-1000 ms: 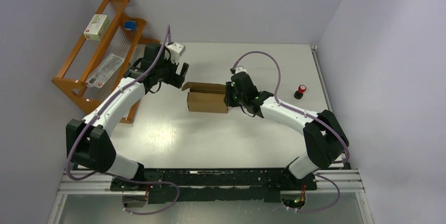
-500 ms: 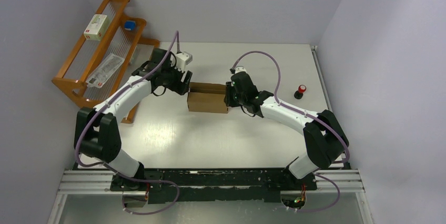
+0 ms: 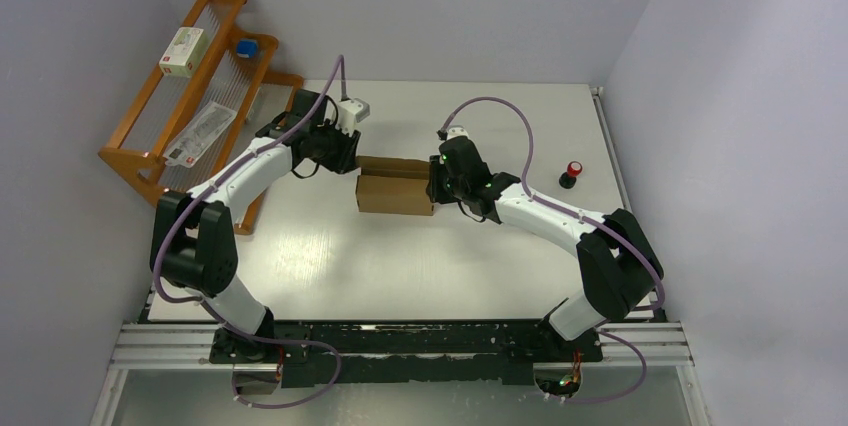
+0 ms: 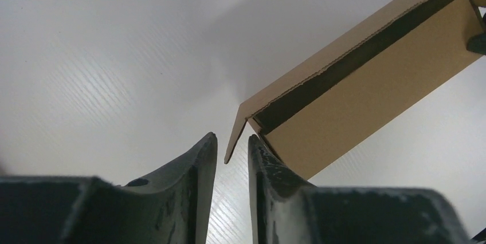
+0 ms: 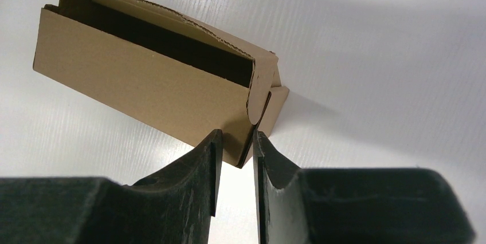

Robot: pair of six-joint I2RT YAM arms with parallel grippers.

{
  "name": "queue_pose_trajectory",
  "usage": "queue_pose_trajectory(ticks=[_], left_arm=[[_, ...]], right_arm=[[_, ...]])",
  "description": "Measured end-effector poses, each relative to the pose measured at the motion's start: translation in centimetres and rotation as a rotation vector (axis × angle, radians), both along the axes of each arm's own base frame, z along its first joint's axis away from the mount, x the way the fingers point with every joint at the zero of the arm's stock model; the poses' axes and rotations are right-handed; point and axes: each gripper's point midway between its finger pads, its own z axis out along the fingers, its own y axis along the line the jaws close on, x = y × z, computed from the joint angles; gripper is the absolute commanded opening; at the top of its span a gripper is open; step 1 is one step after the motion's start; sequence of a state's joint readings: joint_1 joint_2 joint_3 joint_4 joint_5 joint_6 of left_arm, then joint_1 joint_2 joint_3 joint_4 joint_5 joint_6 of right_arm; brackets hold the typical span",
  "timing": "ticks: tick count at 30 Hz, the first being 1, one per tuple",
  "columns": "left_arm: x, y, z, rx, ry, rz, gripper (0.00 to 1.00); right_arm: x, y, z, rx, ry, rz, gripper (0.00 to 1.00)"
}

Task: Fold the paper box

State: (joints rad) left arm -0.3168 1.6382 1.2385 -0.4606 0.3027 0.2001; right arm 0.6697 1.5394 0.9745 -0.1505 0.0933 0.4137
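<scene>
The paper box (image 3: 395,194), plain brown cardboard with its long top open, lies mid-table between both arms. My left gripper (image 3: 350,158) is at its left end. In the left wrist view the box (image 4: 367,83) runs off to the upper right, and its loose end flap (image 4: 236,135) stands inside the narrow gap of the left gripper (image 4: 232,146), the right finger against the box corner. My right gripper (image 3: 434,184) is at the right end. In the right wrist view the box (image 5: 143,83) has its end wall pinched by the right gripper (image 5: 236,141).
A wooden rack (image 3: 130,151) leans at the far left, holding a white labelled box (image 3: 185,51), a blue item (image 3: 245,47) and a flat packet (image 3: 200,134). A small black object with a red cap (image 3: 571,174) stands right of the box. Walls close in behind and on the right.
My left arm sank a little and shifted slightly at the box's left end, and its jaws narrowed from wide open around the flap. The right arm and box stayed put.
</scene>
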Motion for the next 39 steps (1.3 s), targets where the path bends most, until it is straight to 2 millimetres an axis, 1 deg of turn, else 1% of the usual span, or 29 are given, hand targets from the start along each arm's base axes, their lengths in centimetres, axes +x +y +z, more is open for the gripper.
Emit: queue_pose_trajectory(ticks=[6, 8, 15, 18, 22, 32, 39], left_arm=[[-0.2, -0.3, 0.1, -0.016, 0.005, -0.016, 0.18], [-0.2, -0.4, 0.1, -0.020, 0.006, -0.018, 0.16], [-0.5, -0.8, 0.6, -0.064, 0.033, 0.016, 0.16], [-0.7, -0.9, 0.9, -0.084, 0.048, 0.046, 0.12], [-1.1, -1.1, 0.8, -0.103, 0.080, 0.078, 0.06], [-1.7, -1.5, 1.2, -0.160, 0.133, 0.174, 0.05], [-1.9, -1.9, 1.4, -0.142, 0.131, 0.242, 0.05]], right_arm=[[0.0, 0.0, 0.0, 0.000, 0.000, 0.000, 0.28], [0.0, 0.0, 0.0, 0.000, 0.000, 0.000, 0.28], [0.0, 0.1, 0.0, 0.001, 0.000, 0.001, 0.28], [0.0, 0.1, 0.0, 0.002, 0.000, 0.001, 0.28], [-0.1, 0.2, 0.0, 0.005, 0.003, 0.000, 0.28], [0.0, 0.4, 0.0, 0.002, 0.004, -0.005, 0.28], [0.0, 0.4, 0.0, 0.000, 0.004, -0.009, 0.28]])
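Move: Just right of the left hand, about 1 cm off, level fore-and-aft and 1 cm lower, hangs the left tab of the box lid. The box body's middle is some 8 cm right, 2 cm nearer the base and 4 cm below this hand; the lid's right tab is roughly 15 cm right, 1 cm back and level in height. From the right hand, at the box's front right corner, the left tab lies about 15 cm left, 3 cm ahead and 1 cm higher. Closing its part-open fingers to nearly shut at the lid's left tab, the left hand eases back and to the right by about 2 cm each, rising roughly 1.5 cm, towards the box's front left corner, while the wrist turns some 15 degrees counter-clockwise. The right hand stays, fingers still astride the front right corner to steady the box. ##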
